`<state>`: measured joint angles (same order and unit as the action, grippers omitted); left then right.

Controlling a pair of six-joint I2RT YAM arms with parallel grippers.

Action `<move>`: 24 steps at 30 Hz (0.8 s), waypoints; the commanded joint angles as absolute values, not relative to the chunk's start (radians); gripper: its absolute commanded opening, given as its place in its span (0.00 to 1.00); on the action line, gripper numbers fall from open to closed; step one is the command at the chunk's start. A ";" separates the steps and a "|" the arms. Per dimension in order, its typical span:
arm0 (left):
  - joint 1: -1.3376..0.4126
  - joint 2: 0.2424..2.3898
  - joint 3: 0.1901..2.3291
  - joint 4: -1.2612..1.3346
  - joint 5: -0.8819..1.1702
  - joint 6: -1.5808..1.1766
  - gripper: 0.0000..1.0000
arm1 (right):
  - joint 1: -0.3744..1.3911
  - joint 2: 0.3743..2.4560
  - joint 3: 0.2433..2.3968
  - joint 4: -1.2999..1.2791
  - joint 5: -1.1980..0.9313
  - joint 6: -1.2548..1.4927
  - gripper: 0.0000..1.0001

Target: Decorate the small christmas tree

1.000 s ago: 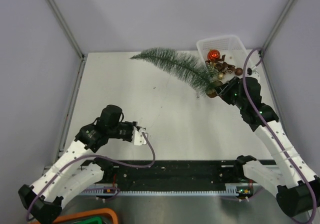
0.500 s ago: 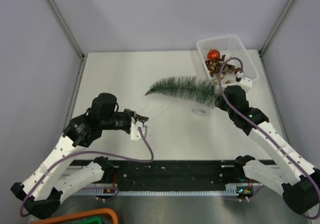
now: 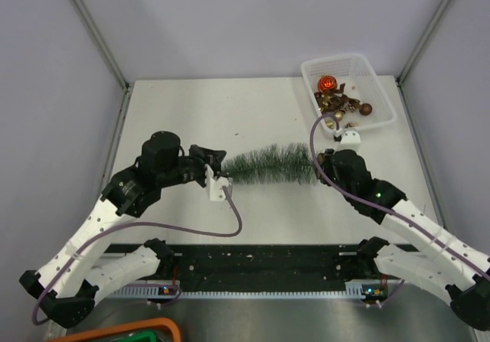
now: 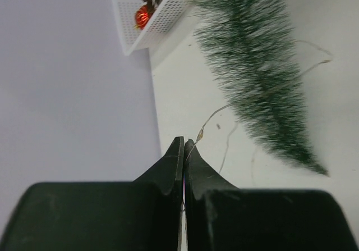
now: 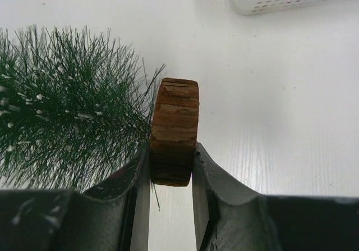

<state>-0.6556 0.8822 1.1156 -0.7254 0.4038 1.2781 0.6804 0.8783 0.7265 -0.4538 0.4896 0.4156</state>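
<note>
The small christmas tree [image 3: 272, 164] stretches level across the middle of the table, tip pointing left. My right gripper [image 3: 320, 163] is shut on its round wooden base [image 5: 175, 116], whose edge stands up between the jaws [image 5: 171, 149], with green bristles [image 5: 61, 122] to the left. My left gripper [image 3: 216, 157] sits just off the tree's tip. Its jaws are pressed together [image 4: 184, 143] on a thin wire [image 4: 213, 115] with a tiny bead, which trails toward the tree [image 4: 258, 54].
A white basket [image 3: 380, 89] at the back right holds a red bauble [image 3: 327, 83] and several brown ornaments. It also shows in the left wrist view [image 4: 162, 23]. A black rail [image 3: 260, 269] runs along the near edge. Grey walls close in both sides.
My right arm has swung the tree from beside the basket down to the table's middle, laying it level. My left gripper has moved up and back to the tree's tip.
</note>
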 commanded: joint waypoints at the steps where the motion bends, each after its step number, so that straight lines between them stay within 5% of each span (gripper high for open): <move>1: -0.652 0.894 1.080 -0.430 0.273 1.266 0.00 | 0.693 0.785 0.712 -0.380 0.347 0.383 0.00; 11: -0.543 0.985 1.081 -0.178 0.201 1.037 0.00 | 0.692 0.707 0.683 -0.373 0.039 0.376 0.00; 24: -0.345 1.160 1.177 -0.507 0.339 0.585 0.00 | 0.690 0.586 0.716 -0.259 -0.251 0.463 0.00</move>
<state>-0.3462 1.1339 1.1290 -0.3744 0.2787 0.7597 0.6807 0.5945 0.6678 -0.3832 -0.1394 0.4091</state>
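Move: The little tree, lying level with its tip pointing left, has its middle about 17 cm to the left of the right hand, which already grips its wooden base. From the left hand, holding a thin string strung across to the tree, that middle lies some 16 cm to the right, 4 cm back and 12 cm lower; the wooden base is about 32 cm to the right, 2 cm back and equally low. The ornament basket stands roughly 26 cm ahead and 13 cm right of the right hand, 8 cm lower. The tree, still gripped by its wooden base, is drawn back and left by the right hand, which rises late, turns counter-clockwise about 35 degrees and rolls its left side up. Meanwhile the left hand keeps pinching the string and sweeps about 13 cm forward, away from the tree, veering left in an arc that rises, then dips, and turning counter-clockwise too. ##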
